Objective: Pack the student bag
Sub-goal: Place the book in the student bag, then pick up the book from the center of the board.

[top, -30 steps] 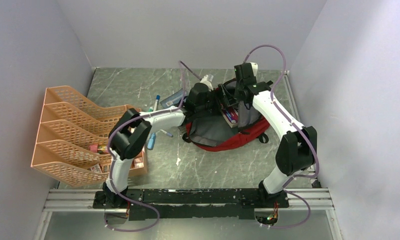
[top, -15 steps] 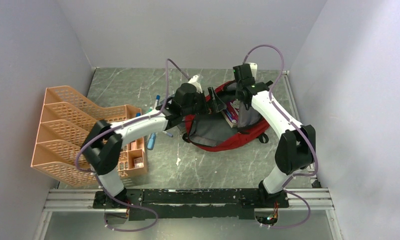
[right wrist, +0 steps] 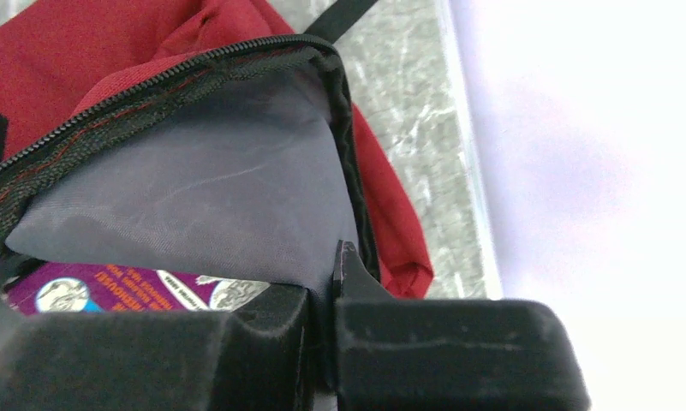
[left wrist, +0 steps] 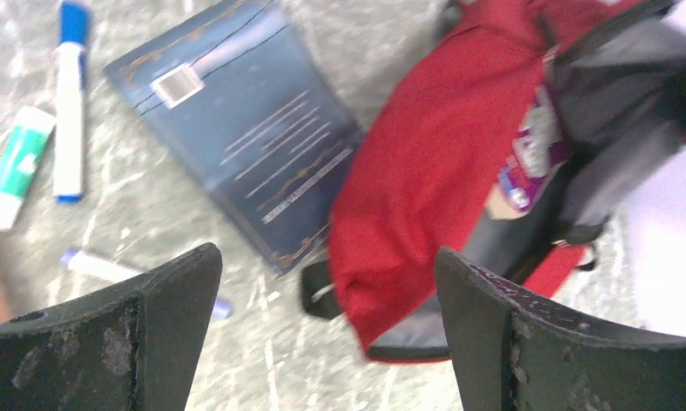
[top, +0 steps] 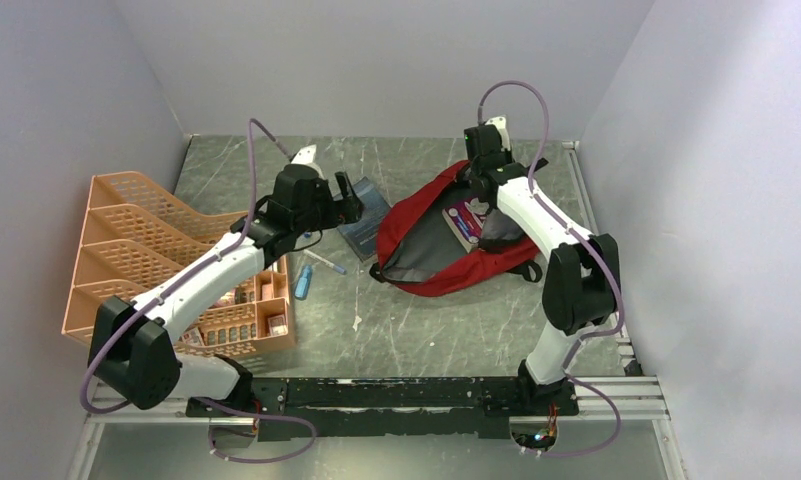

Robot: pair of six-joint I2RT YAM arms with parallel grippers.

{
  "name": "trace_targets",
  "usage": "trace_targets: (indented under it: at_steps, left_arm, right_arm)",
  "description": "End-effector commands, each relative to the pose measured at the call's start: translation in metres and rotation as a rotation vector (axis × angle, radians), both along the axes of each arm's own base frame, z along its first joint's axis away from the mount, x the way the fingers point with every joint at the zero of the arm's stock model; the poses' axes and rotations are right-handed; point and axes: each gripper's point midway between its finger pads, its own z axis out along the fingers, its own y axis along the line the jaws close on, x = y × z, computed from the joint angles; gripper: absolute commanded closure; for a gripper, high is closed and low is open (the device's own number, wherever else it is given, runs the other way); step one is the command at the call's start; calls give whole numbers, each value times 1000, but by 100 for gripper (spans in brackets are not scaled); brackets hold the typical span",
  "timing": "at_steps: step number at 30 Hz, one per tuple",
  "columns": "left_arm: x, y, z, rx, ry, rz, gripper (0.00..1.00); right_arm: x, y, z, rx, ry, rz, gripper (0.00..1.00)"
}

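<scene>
The student bag lies open at the back middle, red with grey lining, and a purple book shows inside it. My right gripper is shut on the bag's far rim. In the right wrist view the grey lining and black zipper edge are pinched at my right gripper, with the purple book below. My left gripper hangs open and empty left of the bag, over a dark blue notebook. In the left wrist view the left gripper frames the bag and the notebook.
An orange mesh organiser with small items stands at the left. A blue marker, a green glue stick and a white pen lie on the marble table beside the notebook. Grey walls close in on three sides.
My left arm has drawn back leftward from the bag's opening to above the blue notebook, still open. The right gripper keeps its hold on the bag's rim, and the purple book now shows inside.
</scene>
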Motion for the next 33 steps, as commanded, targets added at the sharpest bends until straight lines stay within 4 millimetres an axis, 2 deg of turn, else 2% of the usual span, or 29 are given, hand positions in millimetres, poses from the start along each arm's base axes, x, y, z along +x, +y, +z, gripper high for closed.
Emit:
trace_targets:
  at_steps: [1, 3, 6, 12, 16, 19, 23, 27, 30, 33]
  left_arm:
    - [-12, 31, -25, 112, 63, 32, 2]
    - [-12, 36, -31, 127, 79, 45, 2]
    - [-13, 38, -40, 136, 104, 50, 2]
    - [-12, 34, -55, 131, 156, 43, 2]
    - [-9, 36, -58, 140, 168, 57, 2]
    - [-7, 40, -58, 137, 163, 78, 2]
    - [-2, 41, -56, 115, 153, 91, 2]
    - [0, 38, -62, 107, 176, 89, 2]
    - [2, 37, -69, 98, 197, 95, 2]
    - [4, 36, -75, 75, 212, 108, 2]
  right_arm:
    - [22, -33, 41, -133, -107, -84, 95]
    - [24, -34, 44, -133, -105, -72, 94]
    - [25, -26, 37, -105, -76, -20, 89]
    - [17, 2, 14, 81, -29, 63, 62]
    - [9, 15, 16, 199, -16, 47, 55]
    - [5, 16, 27, 235, -22, 26, 51]
    - [-3, 15, 52, 267, -77, 8, 45]
    - [-10, 21, 81, 341, -162, 24, 37]
    - [-10, 47, 102, 473, -225, 110, 36]
    - [-7, 99, 104, 639, -190, 299, 36]
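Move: From the open left hand, the blue book lies about 7 cm ahead, 3 cm to the right and 17 cm below. The white pen is some 5 cm back and 6 cm left, the blue marker about 8 cm ahead and 10 cm left, and the student bag's middle about 3 cm ahead and 23 cm right. The right hand grips the bag's rim; the bag's middle lies about 8 cm back and 12 cm left of it, 10 cm lower. From it the blue book is about 33 cm left, 4 cm back and 15 cm below. With the right gripper, keep tugging the pinched bag rim a couple of centimetres to the right and forward, then open the fingers and let go; swing back left with a slight dip and lift about 9 cm clear of the bag. Meanwhile sink the open left gripper about 8 cm towards the blue book, drifting 4 cm left and tipping the fingers some 10 degrees further down, touching nothing. ##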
